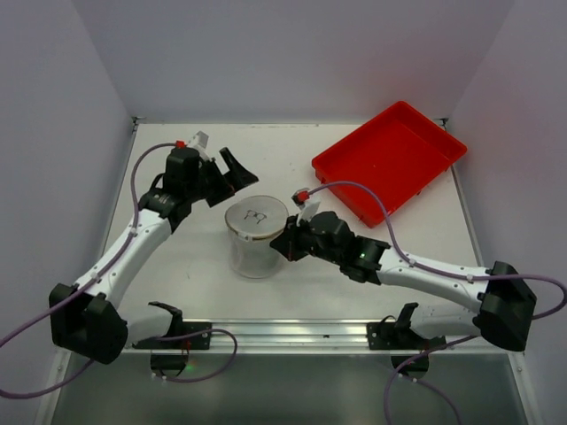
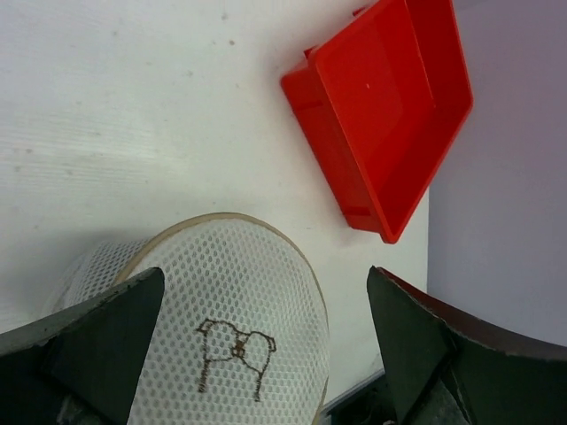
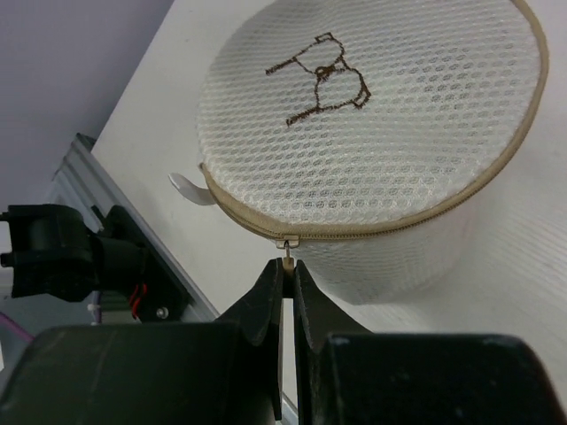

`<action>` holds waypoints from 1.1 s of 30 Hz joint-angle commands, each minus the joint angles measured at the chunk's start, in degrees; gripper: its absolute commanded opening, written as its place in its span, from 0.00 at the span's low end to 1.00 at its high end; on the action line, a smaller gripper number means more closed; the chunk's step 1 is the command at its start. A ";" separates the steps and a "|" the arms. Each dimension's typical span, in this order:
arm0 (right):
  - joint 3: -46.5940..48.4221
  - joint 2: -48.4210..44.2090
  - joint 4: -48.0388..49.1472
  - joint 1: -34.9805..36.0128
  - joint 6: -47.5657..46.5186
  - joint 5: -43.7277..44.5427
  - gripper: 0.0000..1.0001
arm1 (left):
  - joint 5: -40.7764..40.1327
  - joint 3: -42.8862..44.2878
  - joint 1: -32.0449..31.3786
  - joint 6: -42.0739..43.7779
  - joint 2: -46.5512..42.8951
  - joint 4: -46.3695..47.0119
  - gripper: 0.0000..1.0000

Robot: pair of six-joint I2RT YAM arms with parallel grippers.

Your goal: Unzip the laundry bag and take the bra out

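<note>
The laundry bag [image 1: 257, 232] is a small white mesh cylinder standing on end at mid-table, with the bra icon on its top face [image 3: 323, 71]. A tan zipper runs round its top rim. My right gripper [image 1: 285, 241] [image 3: 290, 266] is at the bag's right side, shut on the zipper pull [image 3: 289, 252]. My left gripper [image 1: 232, 177] [image 2: 266, 273] hovers above and behind the bag's left side, jaws wide open with nothing between them. In the left wrist view the bag's top [image 2: 239, 301] lies below the fingers. The bra is hidden.
A red rectangular tray [image 1: 390, 159] [image 2: 381, 106] sits at the back right, tilted diagonally. A metal rail [image 1: 283, 332] with black mounts runs along the table's near edge, also seen as the rail [image 3: 97, 204] in the right wrist view. White walls enclose the table.
</note>
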 commanded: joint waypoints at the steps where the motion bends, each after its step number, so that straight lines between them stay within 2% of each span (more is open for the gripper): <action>1: 6.35 5.36 4.42 3.62 1.56 1.57 0.00 | -12.17 -1.03 -0.08 1.23 -8.84 -10.83 1.00; 5: 9.44 9.59 5.48 6.18 2.35 2.10 0.00 | -19.40 -5.08 -0.08 0.79 -17.55 -18.65 1.00; 9: 10.94 12.06 5.65 7.50 2.44 1.66 0.00 | -20.99 -8.86 -0.17 -1.40 -27.37 -24.63 1.00; 12: 11.29 13.29 5.83 7.94 2.35 1.83 0.00 | -19.07 -12.81 -0.17 -4.91 -32.92 -26.49 1.00; 14: 11.47 13.82 5.83 8.20 2.26 2.01 0.00 | -14.78 -17.29 -0.09 -6.50 -34.61 -25.09 1.00; 16: 11.56 14.52 6.00 8.38 2.35 2.18 0.00 | -9.87 -20.36 -0.26 -8.70 -35.49 -22.03 1.00; 21: 11.56 15.23 6.36 8.56 2.35 1.83 0.00 | -5.09 -25.91 -1.14 -13.17 -36.02 -15.69 0.94; 24: 11.38 15.23 6.36 8.73 2.26 1.92 0.00 | -5.52 -27.14 -2.98 -15.73 -35.85 -12.44 0.81; 25: 11.12 15.14 6.36 8.65 2.26 2.01 0.00 | -5.79 -27.41 -4.12 -16.35 -35.49 -11.04 0.72; 27: 10.77 14.79 6.18 8.73 2.09 2.44 0.00 | -6.58 -28.11 -5.53 -17.84 -34.53 -10.06 0.62; 28: 10.50 14.53 6.01 8.65 2.17 2.45 0.00 | -7.62 -28.37 -7.19 -18.46 -34.18 -8.92 0.49; 30: 10.15 13.74 5.31 8.64 2.00 2.71 0.00 | -8.33 -29.16 -8.52 -19.69 -33.39 -7.60 0.35; 31: 9.54 13.30 4.95 8.64 2.00 3.49 0.00 | -9.12 -29.43 -9.13 -19.69 -33.03 -7.07 0.21; 33: 8.57 11.37 3.38 8.64 1.12 3.94 0.00 | -9.92 -29.43 -9.14 -19.00 -31.90 -6.80 0.10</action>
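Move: The laundry bag's zip pull sits between the closed right fingers. The zip's end on the bag's front rim lies about 12 cm back, 5 cm right and 6 cm below the open left hand; from the right hand it is some 5 cm left, at about the same distance out and height. The bag's middle is roughly 6 cm back, 3 cm right and 13 cm below the left hand; the pull is 13 cm back, 9 cm right and 6 cm below it. The laundry bag is drawn left by its zip pull, which the right fingers keep gripping as they travel about 7 cm left, slightly back and down, then hold. Meanwhile the wide-open left hand swings back about 14 cm and out to its left, dips some 8 cm, its fingers tipping downward, then comes in rightwards and closes on the mesh at the rim near the zip's end. ##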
